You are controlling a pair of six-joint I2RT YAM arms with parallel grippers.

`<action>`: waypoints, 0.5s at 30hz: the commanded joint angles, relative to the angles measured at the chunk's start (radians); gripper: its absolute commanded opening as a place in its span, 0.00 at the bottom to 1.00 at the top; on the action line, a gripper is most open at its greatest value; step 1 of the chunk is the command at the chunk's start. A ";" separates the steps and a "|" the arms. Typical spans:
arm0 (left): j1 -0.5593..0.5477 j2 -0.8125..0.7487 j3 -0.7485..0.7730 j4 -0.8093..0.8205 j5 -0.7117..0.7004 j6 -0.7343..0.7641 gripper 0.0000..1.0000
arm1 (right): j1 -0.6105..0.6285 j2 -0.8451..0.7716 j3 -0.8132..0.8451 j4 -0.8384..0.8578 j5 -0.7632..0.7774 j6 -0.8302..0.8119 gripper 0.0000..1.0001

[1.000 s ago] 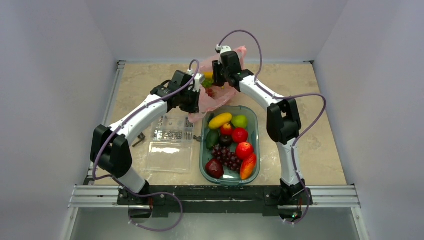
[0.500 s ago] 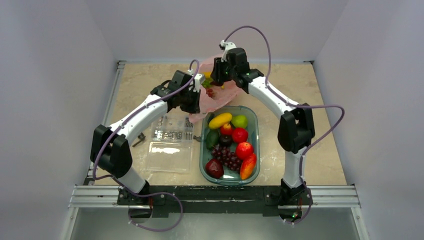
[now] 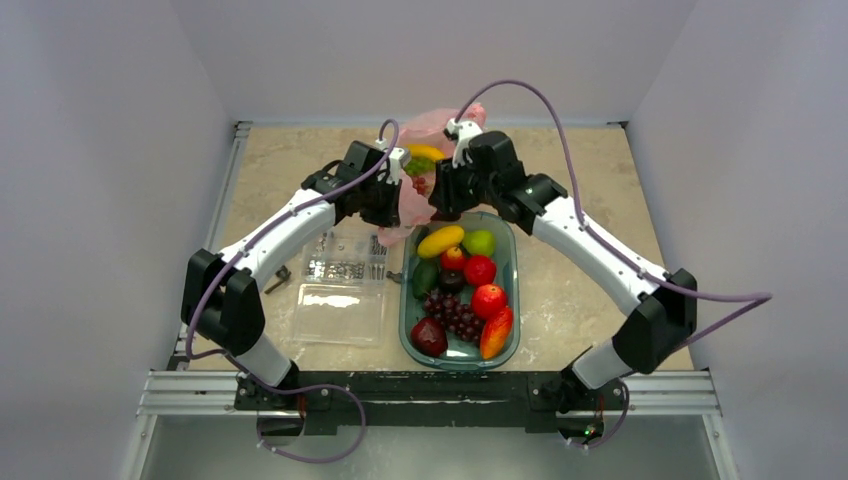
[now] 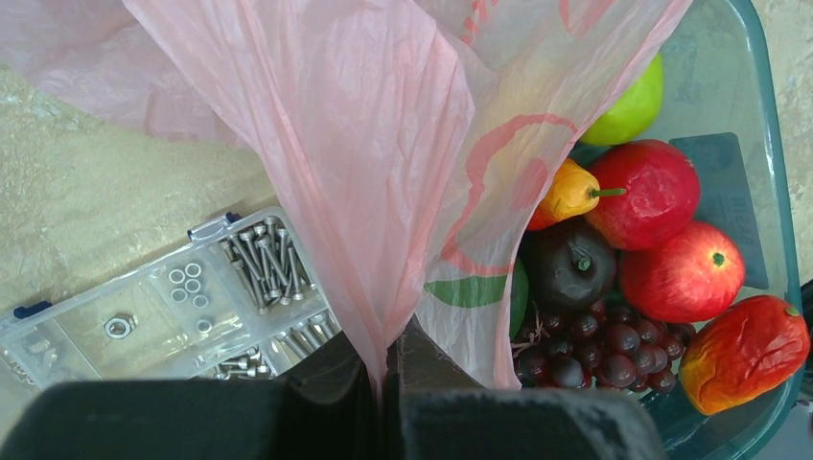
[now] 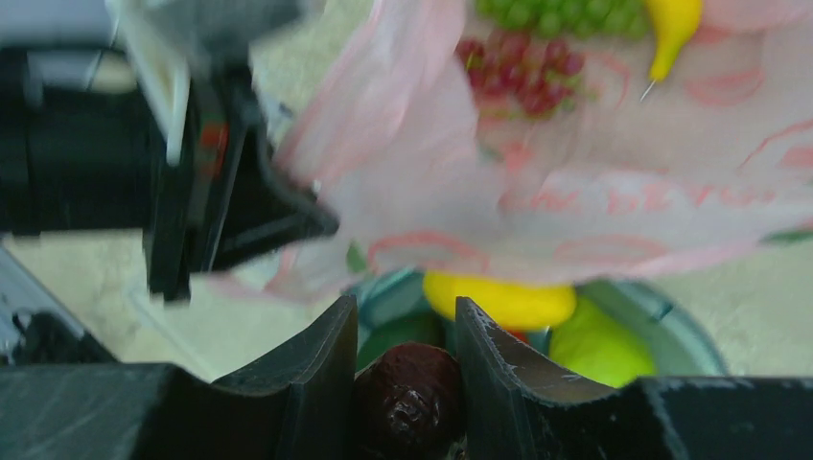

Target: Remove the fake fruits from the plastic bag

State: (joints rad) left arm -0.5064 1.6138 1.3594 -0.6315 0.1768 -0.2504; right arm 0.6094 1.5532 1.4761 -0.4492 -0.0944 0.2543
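Observation:
The pink plastic bag (image 3: 415, 205) sits behind the green tray (image 3: 512, 300), held up by my left gripper (image 3: 393, 195). In the left wrist view that gripper (image 4: 383, 369) is shut on a fold of the bag (image 4: 364, 144). Inside the bag are a yellow banana (image 3: 425, 152), green grapes (image 5: 556, 14) and a red cluster (image 5: 522, 67). My right gripper (image 5: 405, 316) is shut on a dark plum (image 5: 410, 398) and hangs over the tray's far end (image 3: 440, 195), just in front of the bag (image 5: 575, 192).
The tray holds a yellow oval fruit (image 3: 440, 240), a green apple (image 3: 480, 242), red apples (image 4: 647, 192), dark grapes (image 4: 594, 345) and an orange-red fruit (image 4: 743, 350). A clear screw box (image 3: 345, 258) with its open lid (image 3: 338, 312) lies left of the tray.
My right arm has swung out of the bag's top, up and toward the tray's far end. The left arm has not moved and still holds the bag.

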 commanded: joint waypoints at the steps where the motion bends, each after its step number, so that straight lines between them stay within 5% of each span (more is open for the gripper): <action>1: 0.000 0.003 0.012 0.003 -0.007 0.006 0.00 | 0.084 -0.128 -0.138 -0.128 0.053 0.034 0.00; 15: 0.000 -0.001 0.010 0.014 0.046 -0.016 0.00 | 0.241 -0.328 -0.557 -0.083 0.055 0.223 0.01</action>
State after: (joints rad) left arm -0.5064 1.6146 1.3594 -0.6319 0.1867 -0.2512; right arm 0.7963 1.2545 0.9634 -0.5961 -0.0429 0.3897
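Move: The right hand, holding a dark red fruit, has the tray's middle about 16 cm back and 4 cm to its right, roughly 22 cm below. The yellow fruit is some 6 cm back and straight in line; the dark grapes are about 22 cm back and 2 cm right, and the red-yellow mango 26 cm back and 11 cm right, all some 20 cm lower. From the left hand, the tray's middle is about 14 cm back, 14 cm right and 13 cm below. The right hand keeps its grip on the dark red fruit and sweeps it quickly back from beside the bag's mouth, over the yellow fruit and into the space above the tray, about 15 cm back and 12 cm down, easing a little to its right in the later part. As it sinks towards the tray the wrist tips the fingers some 20 degrees further down, while the left hand stays put with its shut fingers still pinching the edge of the pink bag. ##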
